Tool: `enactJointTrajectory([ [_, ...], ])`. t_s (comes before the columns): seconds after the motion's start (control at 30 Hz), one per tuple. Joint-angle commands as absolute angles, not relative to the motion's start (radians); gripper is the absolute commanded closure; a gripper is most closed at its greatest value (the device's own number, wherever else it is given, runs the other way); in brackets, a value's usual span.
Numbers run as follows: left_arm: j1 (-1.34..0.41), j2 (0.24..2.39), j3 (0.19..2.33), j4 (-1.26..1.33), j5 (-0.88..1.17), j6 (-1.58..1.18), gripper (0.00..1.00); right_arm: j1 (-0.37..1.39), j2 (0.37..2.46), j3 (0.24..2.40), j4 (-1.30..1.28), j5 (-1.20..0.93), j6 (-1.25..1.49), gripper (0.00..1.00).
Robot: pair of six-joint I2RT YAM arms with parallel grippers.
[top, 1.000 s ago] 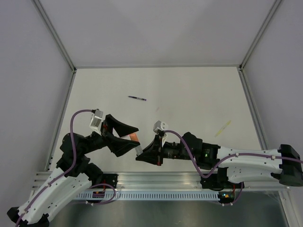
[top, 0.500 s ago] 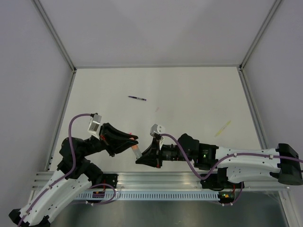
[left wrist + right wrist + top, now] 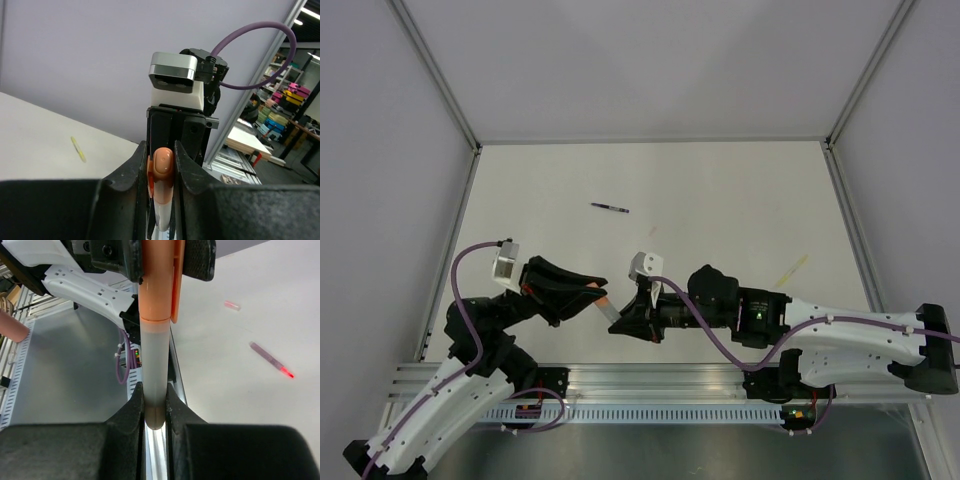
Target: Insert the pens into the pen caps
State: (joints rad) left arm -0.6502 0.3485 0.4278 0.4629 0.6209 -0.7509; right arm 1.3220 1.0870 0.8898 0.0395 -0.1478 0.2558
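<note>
A pen with a pale grey-white barrel [image 3: 152, 365] is held between my two grippers, high over the table's front part. An orange pen cap [image 3: 162, 165] sits on its end, and the join between cap and barrel shows in the right wrist view. My left gripper [image 3: 161, 150] is shut on the pen cap [image 3: 603, 297]. My right gripper [image 3: 153, 390] is shut on the barrel's other end [image 3: 613, 312]. A dark purple pen [image 3: 610, 208] lies farther back on the table. A pale yellow pen [image 3: 791, 271] lies at the right.
A small pink piece [image 3: 653, 231] lies on the table behind the grippers. The metal rail [image 3: 650, 385] carrying the arm bases runs along the near edge. The enclosure's walls [image 3: 410, 180] close in the table on the left, right and back.
My left gripper was open around the orange cap and has shut on it. Both grippers have risen a little with the pen.
</note>
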Motion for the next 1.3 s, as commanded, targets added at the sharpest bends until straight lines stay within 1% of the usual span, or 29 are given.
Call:
enactJointTrajectory([
  [0.0, -0.666, 0.388, 0.364, 0.363, 0.752, -0.813, 0.98, 1.247, 1.098, 1.083, 0.244, -0.025, 0.181, 1.00],
  [0.27, -0.666, 0.445, 0.327, 0.356, 0.750, -0.750, 0.98, 1.109, 1.129, 1.196, 0.172, -0.127, 0.193, 1.00],
  [0.4, -0.666, 0.503, 0.305, 0.478, 0.785, -0.768, 0.98, 1.057, 1.154, 1.236, 0.152, -0.169, 0.181, 1.00],
  [0.43, -0.666, 0.512, 0.290, 0.504, 0.791, -0.775, 0.98, 1.043, 1.158, 1.239, 0.159, -0.219, 0.189, 1.00],
  [0.57, -0.667, 0.572, 0.270, 0.627, 0.822, -0.817, 0.98, 0.996, 1.178, 1.264, 0.178, -0.278, 0.218, 1.00],
  [0.73, -0.667, 0.589, 0.261, 0.683, 0.848, -0.825, 0.98, 0.956, 1.200, 1.279, 0.198, -0.334, 0.230, 1.00],
  [0.9, -0.667, 0.607, 0.229, 0.819, 0.890, -0.877, 0.98, 0.882, 1.227, 1.284, 0.284, -0.443, 0.308, 1.00],
  [1.1, -0.667, 0.597, 0.242, 0.770, 0.891, -0.859, 0.98, 0.854, 1.259, 1.322, 0.322, -0.520, 0.350, 1.00],
  [1.27, -0.667, 0.609, 0.239, 0.781, 0.893, -0.851, 0.98, 0.848, 1.298, 1.364, 0.345, -0.569, 0.380, 1.00],
])
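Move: The orange-capped pen already joins my hands: my left fingers hold its cap, my right fingers its white tail. The white barrel's middle is about 1 cm back, 3 cm right and 5 cm below my left hand; the cap lies roughly 1 cm ahead, 5 cm left and 8 cm above my right. On the table, some 26 cm below my right hand, the red pen is about 27 cm ahead and 11 cm left, the pink cap about 22 cm ahead and 27 cm left. Keeping both grips, I carry the capped pen forward between my hands about 5.5 cm, out over the table towards the red pen, my right hand also easing roughly 2 cm to the right. The forward travel then dies away; both hands rise a little and turn counter-clockwise about 10 degrees, my right also rolling about its fingers while my left fingers tip farther upward. ##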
